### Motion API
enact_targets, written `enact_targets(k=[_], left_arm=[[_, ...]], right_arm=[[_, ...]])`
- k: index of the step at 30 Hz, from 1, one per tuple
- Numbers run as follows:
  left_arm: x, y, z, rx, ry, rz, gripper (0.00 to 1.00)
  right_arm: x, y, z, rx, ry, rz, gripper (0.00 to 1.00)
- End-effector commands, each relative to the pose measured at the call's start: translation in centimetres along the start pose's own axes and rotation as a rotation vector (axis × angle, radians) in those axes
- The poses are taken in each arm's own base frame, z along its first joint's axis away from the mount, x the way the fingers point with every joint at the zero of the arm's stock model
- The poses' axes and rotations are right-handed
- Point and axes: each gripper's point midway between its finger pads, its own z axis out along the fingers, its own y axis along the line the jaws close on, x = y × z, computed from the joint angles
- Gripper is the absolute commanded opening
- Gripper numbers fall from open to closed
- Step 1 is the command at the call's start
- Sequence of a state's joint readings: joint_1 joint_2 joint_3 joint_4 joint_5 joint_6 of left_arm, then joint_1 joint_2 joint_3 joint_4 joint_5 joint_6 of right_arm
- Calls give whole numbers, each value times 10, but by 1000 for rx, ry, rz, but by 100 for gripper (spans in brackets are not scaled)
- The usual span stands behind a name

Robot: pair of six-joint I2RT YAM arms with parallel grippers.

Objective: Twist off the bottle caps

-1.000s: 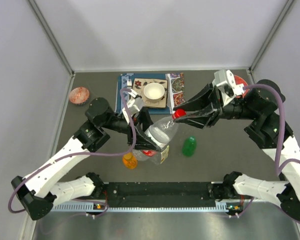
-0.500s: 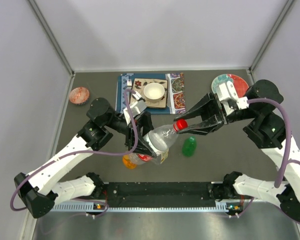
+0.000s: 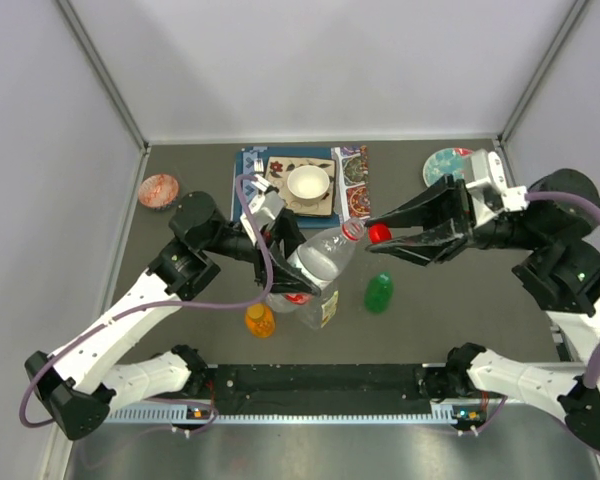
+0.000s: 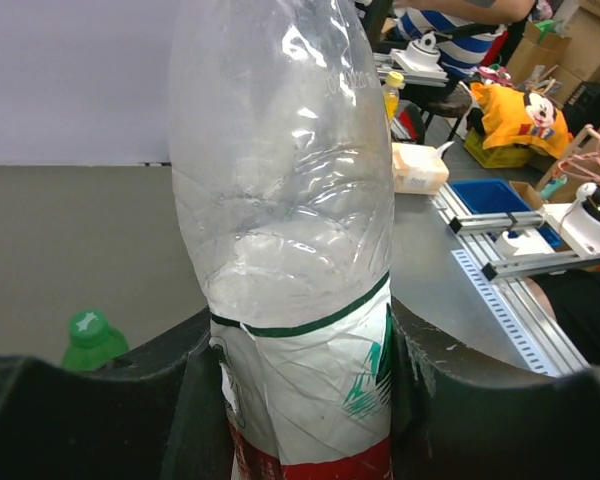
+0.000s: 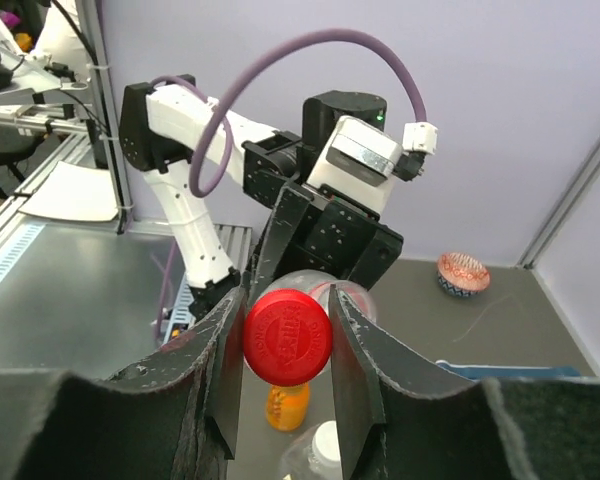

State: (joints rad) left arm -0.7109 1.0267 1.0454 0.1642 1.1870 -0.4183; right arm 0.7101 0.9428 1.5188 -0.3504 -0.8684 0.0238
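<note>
My left gripper (image 3: 292, 268) is shut on the labelled lower half of a clear bottle (image 3: 325, 255), held off the table with its open neck pointing right. In the left wrist view the bottle (image 4: 280, 200) fills the space between the fingers (image 4: 130, 400). My right gripper (image 3: 379, 234) is shut on the red cap (image 5: 287, 335), a short way right of the bottle's mouth and apart from it. A green bottle (image 3: 378, 292) with its green cap (image 4: 88, 326) stands below. An orange bottle (image 3: 259, 320) and a second clear bottle (image 3: 315, 306) with a white cap (image 5: 327, 437) lie under the held one.
A white bowl (image 3: 308, 183) sits on patterned mats (image 3: 352, 180) at the back centre. A pink patterned dish (image 3: 158, 190) lies at the back left, and a teal and red plate (image 3: 443, 163) at the back right. Grey walls enclose the table on three sides.
My right gripper has drawn away to the right with the red cap, which now stands clear of the bottle's neck. The left gripper has kept hold of the bottle and shifted it slightly.
</note>
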Motion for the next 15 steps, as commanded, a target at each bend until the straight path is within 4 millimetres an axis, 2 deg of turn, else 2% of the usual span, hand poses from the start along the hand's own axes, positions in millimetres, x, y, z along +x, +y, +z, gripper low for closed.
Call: enact_targets(k=[1, 3, 4, 6, 7, 8, 9, 10, 11, 12, 13, 14, 15], left_arm=[[-22, -3, -3, -30, -44, 112, 51], [-22, 2, -4, -62, -46, 115, 51], [-22, 4, -4, -78, -44, 116, 51], [-23, 15, -9, -175, -51, 132, 51], [-24, 20, -11, -216, -56, 141, 51], [-29, 18, -15, -252, -72, 171, 52], [-25, 23, -19, -294, -68, 173, 51], [-31, 33, -26, -383, -96, 190, 51], [-39, 29, -33, -425, -124, 223, 51], [-40, 32, -38, -472, -139, 241, 51], [-45, 37, -46, -538, -165, 255, 51], [-52, 31, -52, -564, -193, 285, 51], [-53, 30, -56, -582, -199, 301, 52]], right_arm=[[-22, 3, -10, 53, -44, -20, 0], [-20, -10, -14, 145, -50, -16, 0], [-20, -39, -22, 323, -60, -15, 0], [1, -77, -38, 553, -6, 27, 0], [8, -115, -68, 834, 13, 46, 0], [22, -136, -88, 997, 46, 77, 0], [40, -154, -105, 1137, 99, 101, 0], [61, -165, -131, 1291, 159, 145, 0], [85, -172, -141, 1351, 205, 193, 0], [101, -182, -165, 1440, 221, 237, 0], [118, -182, -165, 1434, 207, 327, 0], [154, -182, -173, 1451, 257, 406, 0], [175, -184, -181, 1472, 267, 473, 0]])
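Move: The unscrewed red cap is already in the right fingers, with the open bottle's mouth only about 4 cm to their left. Bare table for the cap lies some 35 cm ahead and 20 right of that hand, 50 below; the placemat is 48 ahead, 12 left, the plate 50 ahead, 37 right. From the left hand, free table for the bottle is roughly 20 cm ahead, 10 left, 36 below, and the white-capped bottle 8 ahead, straight in line, 27 below. The loose red cap, still pinched in the right fingers, is swept away from the bottle mouth, forward by about 18 cm and to the right, gathering speed and dipping late, while the wrist swings some 60 degrees clockwise and tips down. The left hand keeps its grip round the open bottle and carries it forward about 4 cm, turning counter-clockwise. ##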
